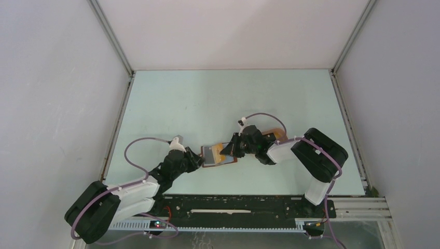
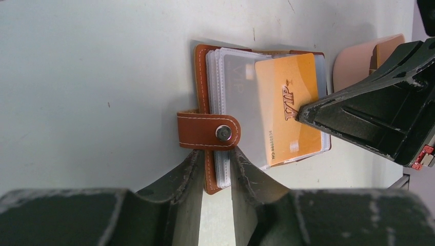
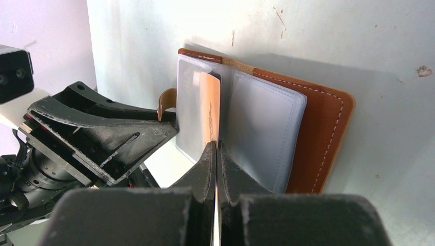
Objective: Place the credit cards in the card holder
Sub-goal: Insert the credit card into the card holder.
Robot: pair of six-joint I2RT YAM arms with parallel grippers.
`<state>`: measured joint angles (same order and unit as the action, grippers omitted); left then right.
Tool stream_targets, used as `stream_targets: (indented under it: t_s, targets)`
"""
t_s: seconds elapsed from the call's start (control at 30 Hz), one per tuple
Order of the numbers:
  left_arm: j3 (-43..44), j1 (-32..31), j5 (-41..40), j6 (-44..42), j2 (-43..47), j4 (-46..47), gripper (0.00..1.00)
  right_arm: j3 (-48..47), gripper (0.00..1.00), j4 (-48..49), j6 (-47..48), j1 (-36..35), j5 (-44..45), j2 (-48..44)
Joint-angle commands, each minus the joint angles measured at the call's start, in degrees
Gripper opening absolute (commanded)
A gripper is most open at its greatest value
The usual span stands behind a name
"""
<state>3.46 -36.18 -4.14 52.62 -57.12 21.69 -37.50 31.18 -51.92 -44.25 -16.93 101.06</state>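
The card holder [image 1: 214, 155], a brown leather wallet with a snap tab, lies open on the table with its clear pockets fanned out. My left gripper [image 2: 217, 154] is shut on the card holder [image 2: 201, 77], clamping the lower edge of its left cover and pocket stack. My right gripper [image 3: 216, 147] is shut on an orange credit card [image 3: 209, 107], seen edge-on. That credit card [image 2: 287, 102], printed VIP, lies over the clear pockets [image 2: 233, 82]. Its far end is among the pocket leaves [image 3: 261, 123]; I cannot tell whether it is inside a sleeve.
A pink oval tray [image 2: 359, 59] stands just beyond the wallet, mostly hidden behind the right arm [image 1: 311, 150] in the top view. White walls with metal rails [image 1: 117, 129] border the table on the left, back and right.
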Motion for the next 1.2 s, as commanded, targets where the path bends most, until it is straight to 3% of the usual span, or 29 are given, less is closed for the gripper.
stream_targets:
  t_s: [0.0,0.27,0.63,0.9,1.17]
  targets:
    - [-1.8,0.0,2.5,0.6,-1.7,-2.9,0.30,0.9,0.00,-0.9,1.6,-0.3,4.3,2.0]
    - [-1.9,0.0,2.7,0.6,-0.6,-3.4,0.30,-1.8,0.00,-1.3,0.7,-2.3,0.5,5.0]
    - [-2.1,0.0,2.0,0.2,2.7,-6.0,0.31,-5.1,0.36,-2.9,7.8,-3.4,-3.0,4.2]
    - [-2.3,0.0,1.5,0.1,5.3,-7.8,0.31,-7.6,0.46,-6.7,13.0,-5.3,-3.2,2.4]
    - [-2.5,0.0,1.4,0.2,7.7,-9.2,0.31,-15.0,0.49,-18.4,22.4,-9.8,1.3,3.7]
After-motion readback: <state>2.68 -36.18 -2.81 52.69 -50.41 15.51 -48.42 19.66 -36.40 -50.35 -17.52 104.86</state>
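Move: The card holder lies open, and its left pocket, which the orange card is going into, is centred about 5 cm left, 1 cm back and 2 cm below the right hand; the card's middle is some 2 cm left of that hand and 1 cm lower. The right page lies about 3 cm to the right hand's right, level fore and aft, 2 cm below. From the left hand, already at the holder's outer left edge, the pocket's middle is some 3 cm right, 1 cm ahead and 1 cm lower. The orange card, already partly in, is fed leftward into the left pocket: the right hand first dips half a centimetre and eases left with shut fingers, then opens them about halfway and carries on, about 4 cm left in all and 2 cm back, turning some 15 degrees counter-clockwise, one fingertip ending at the card's free edge. The left hand keeps the holder's outer edge between its fingers, drifting back about 1 cm. ##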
